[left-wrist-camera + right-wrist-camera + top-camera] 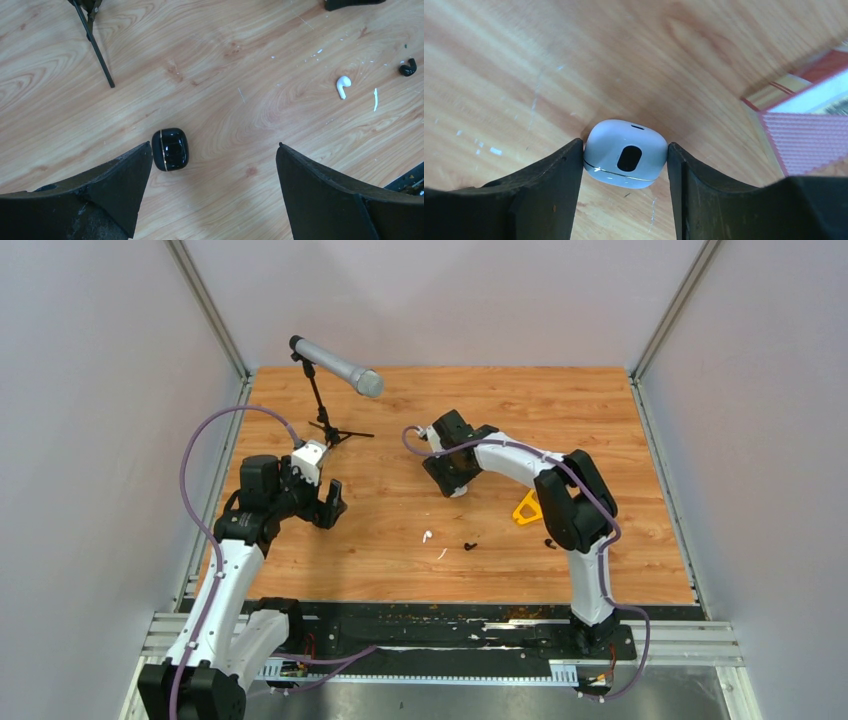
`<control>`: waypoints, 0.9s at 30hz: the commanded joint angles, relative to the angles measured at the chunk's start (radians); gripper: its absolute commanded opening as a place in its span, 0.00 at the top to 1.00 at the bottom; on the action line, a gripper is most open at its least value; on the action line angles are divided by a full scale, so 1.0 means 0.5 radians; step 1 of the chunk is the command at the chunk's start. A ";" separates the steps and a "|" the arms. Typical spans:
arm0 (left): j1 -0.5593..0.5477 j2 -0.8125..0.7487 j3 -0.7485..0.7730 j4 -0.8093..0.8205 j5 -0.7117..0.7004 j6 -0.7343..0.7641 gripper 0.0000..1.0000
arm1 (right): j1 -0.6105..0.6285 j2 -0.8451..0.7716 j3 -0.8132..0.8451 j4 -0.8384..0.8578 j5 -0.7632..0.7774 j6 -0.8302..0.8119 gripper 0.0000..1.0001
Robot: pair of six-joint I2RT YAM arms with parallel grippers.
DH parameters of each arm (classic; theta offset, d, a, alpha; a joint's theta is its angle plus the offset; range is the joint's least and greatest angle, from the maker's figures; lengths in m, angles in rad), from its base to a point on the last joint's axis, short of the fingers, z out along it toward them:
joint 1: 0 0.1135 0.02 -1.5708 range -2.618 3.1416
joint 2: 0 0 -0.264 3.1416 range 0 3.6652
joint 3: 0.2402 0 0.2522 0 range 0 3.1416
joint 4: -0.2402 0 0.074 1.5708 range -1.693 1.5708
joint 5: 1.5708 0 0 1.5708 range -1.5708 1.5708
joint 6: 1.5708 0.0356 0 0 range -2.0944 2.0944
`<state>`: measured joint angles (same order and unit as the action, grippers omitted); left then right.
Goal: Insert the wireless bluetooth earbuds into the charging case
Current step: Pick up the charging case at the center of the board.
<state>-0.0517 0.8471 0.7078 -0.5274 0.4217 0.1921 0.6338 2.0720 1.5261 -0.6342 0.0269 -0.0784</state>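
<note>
A white charging case (626, 152) lies closed on the wooden table, and my right gripper (625, 143) has its two fingers pressed against both of its sides. A black charging case (170, 149), also closed, lies just beyond the left fingertip of my open left gripper (214, 145), untouched. One white earbud (343, 86) and one black earbud (408, 67) lie loose further right. From above, the white earbud (427, 536), a black earbud (470, 546) and a second black earbud (550, 543) lie near the front.
A thin white sliver (375, 99) lies beside the white earbud. A microphone (337, 366) on a small tripod stand (325, 420) stands at the back left. A yellow object (527, 509) lies by the right arm. A red-and-white box (809, 125) is close to the right gripper.
</note>
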 commanded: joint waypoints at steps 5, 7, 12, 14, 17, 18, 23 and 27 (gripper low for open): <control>0.015 0.011 0.008 0.061 0.084 0.053 0.00 | 0.068 -0.313 -0.220 -0.261 -0.899 -1.546 0.52; 0.016 0.016 0.002 0.071 0.101 0.047 0.00 | 0.087 -0.409 -0.368 -0.351 -0.921 -2.181 0.49; 0.014 0.022 0.007 0.082 0.132 0.014 0.00 | 0.086 -0.446 -0.621 -0.243 -0.658 -3.105 0.48; 0.016 0.023 0.016 0.072 0.136 0.009 0.00 | 0.078 -0.421 -0.610 -0.278 -0.646 -3.288 0.49; 0.014 0.024 0.019 0.074 0.123 -0.005 0.00 | 0.073 -0.425 -0.619 -0.299 -0.662 -3.472 0.46; 0.015 0.024 0.016 0.080 0.112 -0.021 0.00 | 0.073 -0.425 -0.612 -0.298 -0.677 -3.474 0.43; 0.014 0.014 0.036 0.062 0.115 -0.044 0.00 | 0.047 -0.418 -0.337 -0.512 -0.781 -3.016 0.19; 0.013 0.022 0.040 0.055 0.119 -0.039 0.00 | -0.049 -0.408 -0.019 -0.812 -1.012 -2.223 0.17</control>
<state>-0.0517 0.8597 0.7078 -0.5198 0.4633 0.1844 0.6544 1.8767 1.3613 -0.9043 -0.3458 -1.5414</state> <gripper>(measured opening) 0.998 0.841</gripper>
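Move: Between the right fingers, already pinched, is the charging case, and its next spot lies some 8 cm back and 1 cm right. From this hand the white earbud lies about 12 cm back and 7 cm left, the black earbud roughly 15 cm back and 2 cm right; the card box stands about 11 cm ahead and 7 cm right. For the left hand the case is about 30 cm right, 10 cm ahead and 14 cm below. Dragging the pinched charging case back towards the earbuds, the right hand goes about 9 cm at nearly constant height while the wrist swings about 90 degrees counter-clockwise, the turn outlasting the travel. It eases about 1 cm forward, opens its fingers to let go of the case, then rises about 2 cm. ##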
